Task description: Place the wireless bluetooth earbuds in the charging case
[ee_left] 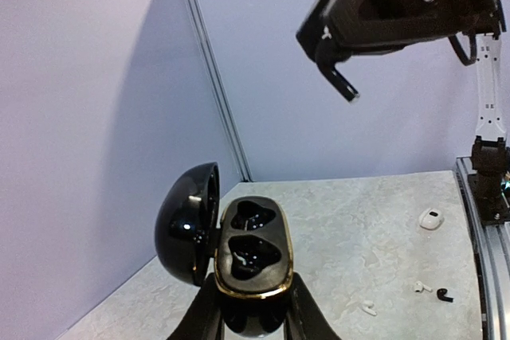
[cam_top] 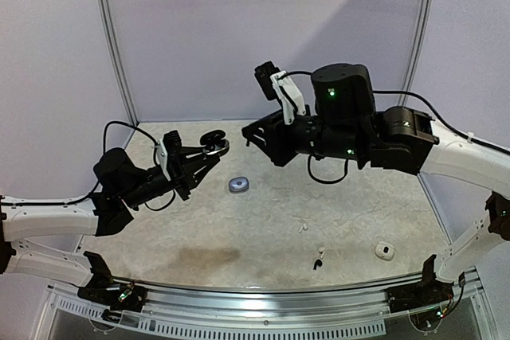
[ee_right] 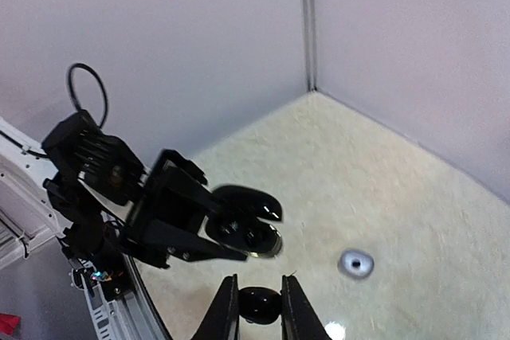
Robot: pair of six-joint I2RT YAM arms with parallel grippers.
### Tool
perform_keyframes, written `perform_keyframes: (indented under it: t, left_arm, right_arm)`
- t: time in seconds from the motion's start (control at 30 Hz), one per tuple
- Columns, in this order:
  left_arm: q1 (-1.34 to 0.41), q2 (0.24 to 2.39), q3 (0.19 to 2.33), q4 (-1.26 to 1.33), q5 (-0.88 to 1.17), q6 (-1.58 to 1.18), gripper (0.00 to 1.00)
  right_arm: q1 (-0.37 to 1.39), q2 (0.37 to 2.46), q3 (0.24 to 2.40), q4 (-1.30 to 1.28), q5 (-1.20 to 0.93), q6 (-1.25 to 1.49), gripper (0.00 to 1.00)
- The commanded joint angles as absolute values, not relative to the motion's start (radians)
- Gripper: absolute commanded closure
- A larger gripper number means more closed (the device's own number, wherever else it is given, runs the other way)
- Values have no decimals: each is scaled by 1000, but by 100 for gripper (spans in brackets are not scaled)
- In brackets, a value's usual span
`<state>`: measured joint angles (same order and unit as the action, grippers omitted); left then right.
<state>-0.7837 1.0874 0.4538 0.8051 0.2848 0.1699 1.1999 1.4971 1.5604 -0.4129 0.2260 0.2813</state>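
Observation:
My left gripper [ee_left: 253,283] is shut on a black charging case [ee_left: 249,238] with a gold rim. It holds the case above the table with the lid [ee_left: 187,224] swung open, and both sockets show empty. In the top view this case [cam_top: 213,145] hangs at the left gripper [cam_top: 209,151]. My right gripper [ee_right: 260,283] is shut on a small glossy black earbud [ee_right: 260,305], a short way from the open case [ee_right: 249,232] and apart from it. From above, the right gripper [cam_top: 250,134] points at the case. On the table lie two white earbuds [cam_top: 303,227] [cam_top: 321,251] and a black earbud [cam_top: 317,263].
A small grey rounded case [cam_top: 238,185] lies on the table below the two grippers. A white case [cam_top: 385,251] sits at the front right. Lilac walls close in the back and both sides, and a metal rail [cam_top: 263,308] runs along the near edge.

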Motion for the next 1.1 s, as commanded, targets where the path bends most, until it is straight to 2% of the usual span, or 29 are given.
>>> perform_keyframes:
  t: [0.0,0.17,0.4,1.07]
  left_arm:
    - [-801,1080,444,847,253,198,100]
    - [-798,1074,443,854,262,202,100]
    - [-795,1067,439,858,290,114,100]
    - [-792,1077,452,866,365,6,100]
  right_arm:
    - [1205,1510,1453,50,84,-44,100]
    - [1204,1563,1461,110,28,-198,100]
    - [1202,1580,1420,145,42,-269,100]
    - [1163,1575,1358,146,60,-284,100]
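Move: The open black case in the left gripper lies about 8 cm left of the right gripper, 3 cm ahead and roughly 7 cm below. From the left gripper, the black earbud held in the right fingers is some 9 cm to its right, 2 cm back and 8 cm above. The purple case rests on the table about 15 cm ahead of the right gripper and 4 cm to its left; a loose white earbud lies about 15 cm to its right, level front to back; both are roughly 36 cm below it. Bring the right gripper, keeping its pinch on the black earbud, about 5 cm left towards the open case, rising some 3 cm on the way and then sinking by nearly as much. Meanwhile swing its down-slanting fingers up level and counter-clockwise, some 30 degrees in all, until they point mainly left. Keep the case gripped in the left hand, tipping it only slightly and easing back about 1 cm. ##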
